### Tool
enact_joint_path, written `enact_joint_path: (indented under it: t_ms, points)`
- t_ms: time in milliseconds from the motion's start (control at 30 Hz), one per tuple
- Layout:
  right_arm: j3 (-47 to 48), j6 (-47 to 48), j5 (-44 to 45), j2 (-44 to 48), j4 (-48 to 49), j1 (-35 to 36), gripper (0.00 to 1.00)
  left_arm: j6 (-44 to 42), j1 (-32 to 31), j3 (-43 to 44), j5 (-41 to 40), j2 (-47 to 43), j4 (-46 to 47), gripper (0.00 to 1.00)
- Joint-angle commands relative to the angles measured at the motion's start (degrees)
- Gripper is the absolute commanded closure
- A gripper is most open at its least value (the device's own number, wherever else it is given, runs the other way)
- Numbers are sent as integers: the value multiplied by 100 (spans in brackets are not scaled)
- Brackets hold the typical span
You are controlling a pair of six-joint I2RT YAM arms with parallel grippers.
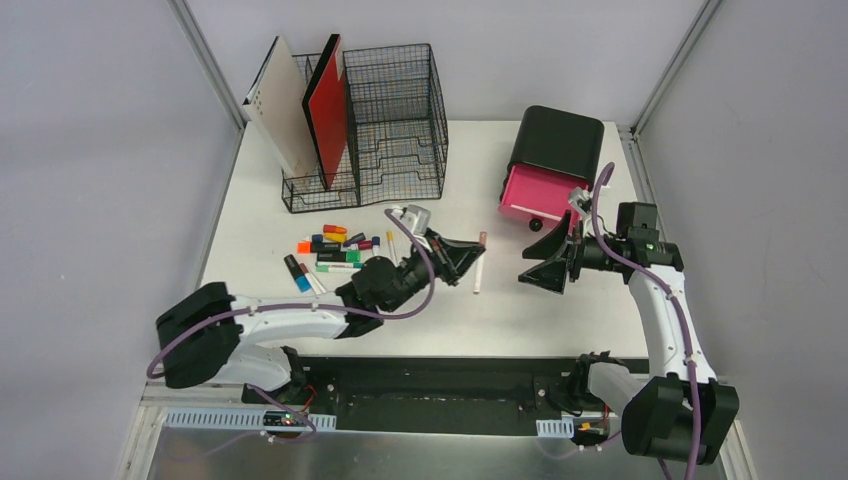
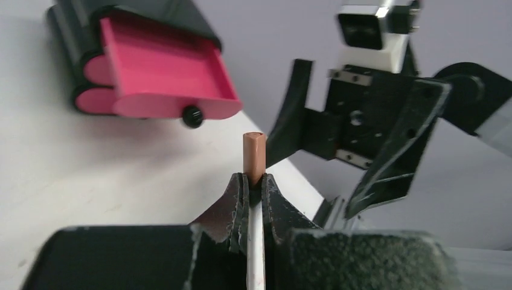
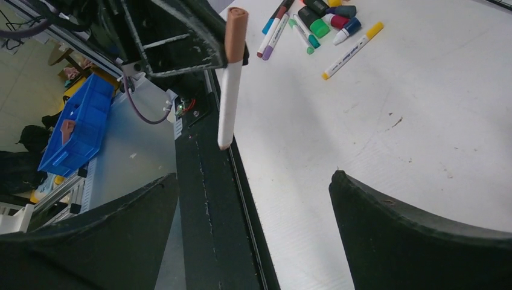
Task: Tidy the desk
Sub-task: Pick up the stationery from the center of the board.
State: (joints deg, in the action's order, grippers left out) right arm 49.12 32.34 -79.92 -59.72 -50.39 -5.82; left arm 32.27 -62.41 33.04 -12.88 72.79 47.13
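Note:
On the white desk (image 1: 540,320) my left gripper (image 1: 478,254) is shut on a white marker with a brown cap (image 1: 477,281), held above the middle of the tabletop. In the left wrist view the cap (image 2: 254,156) sticks out past the closed fingertips (image 2: 240,193). My right gripper (image 1: 535,262) faces it from the right, a short gap away, open and empty. In the right wrist view the marker (image 3: 229,96) hangs ahead of the wide-apart fingers (image 3: 386,223), still apart from them.
A black box with an open pink drawer (image 1: 540,192) stands at the back right. A black wire-mesh organizer (image 1: 390,120) with upright boards stands at the back left. Several loose markers (image 1: 335,250) lie in front of it. A blue bin (image 3: 78,124) sits beyond the desk's front edge.

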Motion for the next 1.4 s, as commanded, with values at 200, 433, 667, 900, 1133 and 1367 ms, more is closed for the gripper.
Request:
enact_joint_path:
  t_ms: [200, 433, 667, 900, 1133, 1367]
  points:
    - [-101, -451, -463, 46, 557, -33, 1, -624, -723, 1302, -280, 1343, 1550, 100]
    - [-199, -904, -573, 70, 962, -17, 9, -752, -875, 1592, -343, 1675, 1647, 100]
    - [-189, -913, -649, 72, 969, 37, 33, -732, -882, 1675, -321, 1823, 1707, 100]
    - [-148, -897, -674, 31, 977, 55, 90, -722, -882, 1645, -338, 1794, 1630, 100]
    - [-139, -858, -560, 77, 985, 64, 100, -749, -880, 1586, -307, 1663, 1438, 80]
    - [-83, -698, -196, 164, 921, 57, 100, -1008, -880, 1472, -286, 1122, 676, 34]
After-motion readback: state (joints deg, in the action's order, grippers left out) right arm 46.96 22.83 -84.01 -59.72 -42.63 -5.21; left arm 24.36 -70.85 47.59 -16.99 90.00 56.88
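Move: Between the left fingers the brown-capped marker stands roughly upright, gripped just below its cap. The right hand's open fingers wait about 9 cm to the left hand's right, 2 cm back and 2 cm lower; from the right hand, the marker's middle is some 9 cm left, 2 cm ahead and level. From the left hand, the open pink drawer is roughly 20 cm ahead, 16 right and 12 below, and the yellow marker 6 ahead, 19 left and 22 below. Carrying the brown-capped marker to its right and slightly up, about 9 cm across and 3 up, the left hand brings it between the waiting right fingers and eases to a stop. The right hand, all but still, shuts from wide open and pinches the white barrel below the left grip; only then do the left fingers open to over half, staying around the marker. ##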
